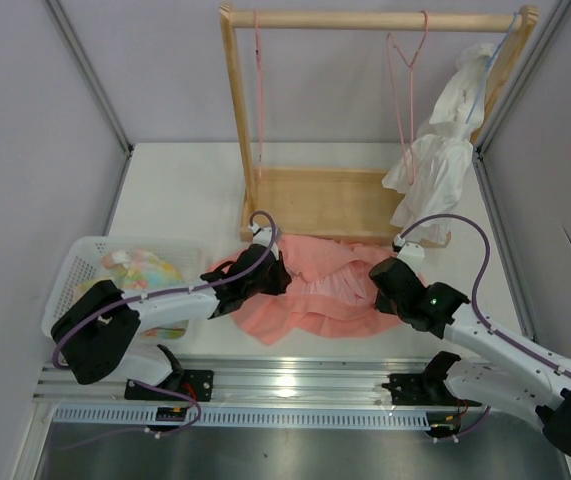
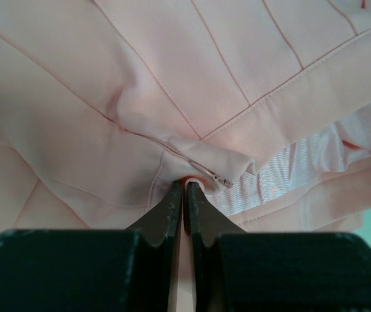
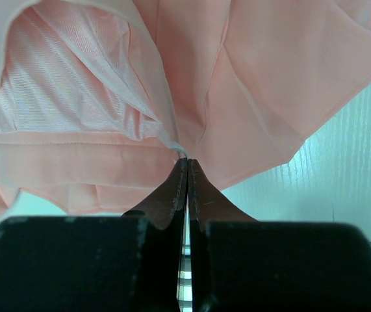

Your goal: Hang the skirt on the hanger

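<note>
The salmon-pink pleated skirt [image 1: 315, 290] lies crumpled on the white table in front of the wooden rack. My left gripper [image 1: 270, 270] is at the skirt's left end, shut on a fold of the skirt [image 2: 172, 65] beside the zipper pull [image 2: 212, 174]; the gripper [image 2: 184, 185] has pink cloth between its tips. My right gripper [image 1: 380, 280] is at the right end. It [image 3: 187, 161] is shut with its tips pinching the skirt [image 3: 269, 78] where the pleats and pale lining converge. The pink wire hanger [image 1: 406, 60] hangs from the rail, apart from both grippers; a like one [image 1: 258, 90] hangs at the left.
The wooden rack's base [image 1: 315, 200] stands just behind the skirt, its left post [image 1: 237, 110] upright. A white garment [image 1: 440, 150] on a pale blue hanger [image 1: 485, 85] hangs at the rack's right end. A white basket [image 1: 77, 262] with patterned cloth sits at the near left.
</note>
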### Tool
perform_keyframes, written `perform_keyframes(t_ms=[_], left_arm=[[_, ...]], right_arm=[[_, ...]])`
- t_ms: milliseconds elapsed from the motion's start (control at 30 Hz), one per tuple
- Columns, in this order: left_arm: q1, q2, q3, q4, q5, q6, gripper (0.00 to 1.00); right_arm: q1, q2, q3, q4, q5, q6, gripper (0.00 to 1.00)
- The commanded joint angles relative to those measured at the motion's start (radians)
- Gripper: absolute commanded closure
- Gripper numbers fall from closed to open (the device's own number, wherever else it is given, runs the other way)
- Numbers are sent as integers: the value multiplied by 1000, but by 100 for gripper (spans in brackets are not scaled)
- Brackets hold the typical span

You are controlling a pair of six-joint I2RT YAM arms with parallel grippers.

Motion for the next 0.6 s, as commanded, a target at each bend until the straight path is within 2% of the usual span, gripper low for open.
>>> perform_keyframes(t_ms=[0, 133, 567], left_arm=[[-9, -48, -5, 86, 22, 28, 84], [-9, -74, -5, 94, 47, 53, 75], [-12, -125, -33, 128, 125, 131, 63]], right_arm=[[-2, 4, 7, 23, 4, 12, 100], [0, 5, 16, 54, -14, -14, 100], [7, 90, 105, 100, -8, -46, 100]])
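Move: The skirt's zip end is right at the left hand's fingertips. Its open waist centres about 10 cm to the right of that hand, 1 cm back and 1 cm lower. The pink left hanger hangs some 16 cm ahead, 4 cm left and 20 cm up. From the right hand, which already pinches the white waist loop at its fingertips, the open waist lies about 10 cm left, 1 cm ahead and 3 cm below. The skirt's zip end is let go as the left fingers part to over a third of their range. That hand lifts off it about 3 cm, drifts just over 1 cm right and turns slightly clockwise. The right hand keeps its pinch on the waist loop, first almost still, then easing about 2 cm left and a bit over 1 cm forward, towards the open waist. ##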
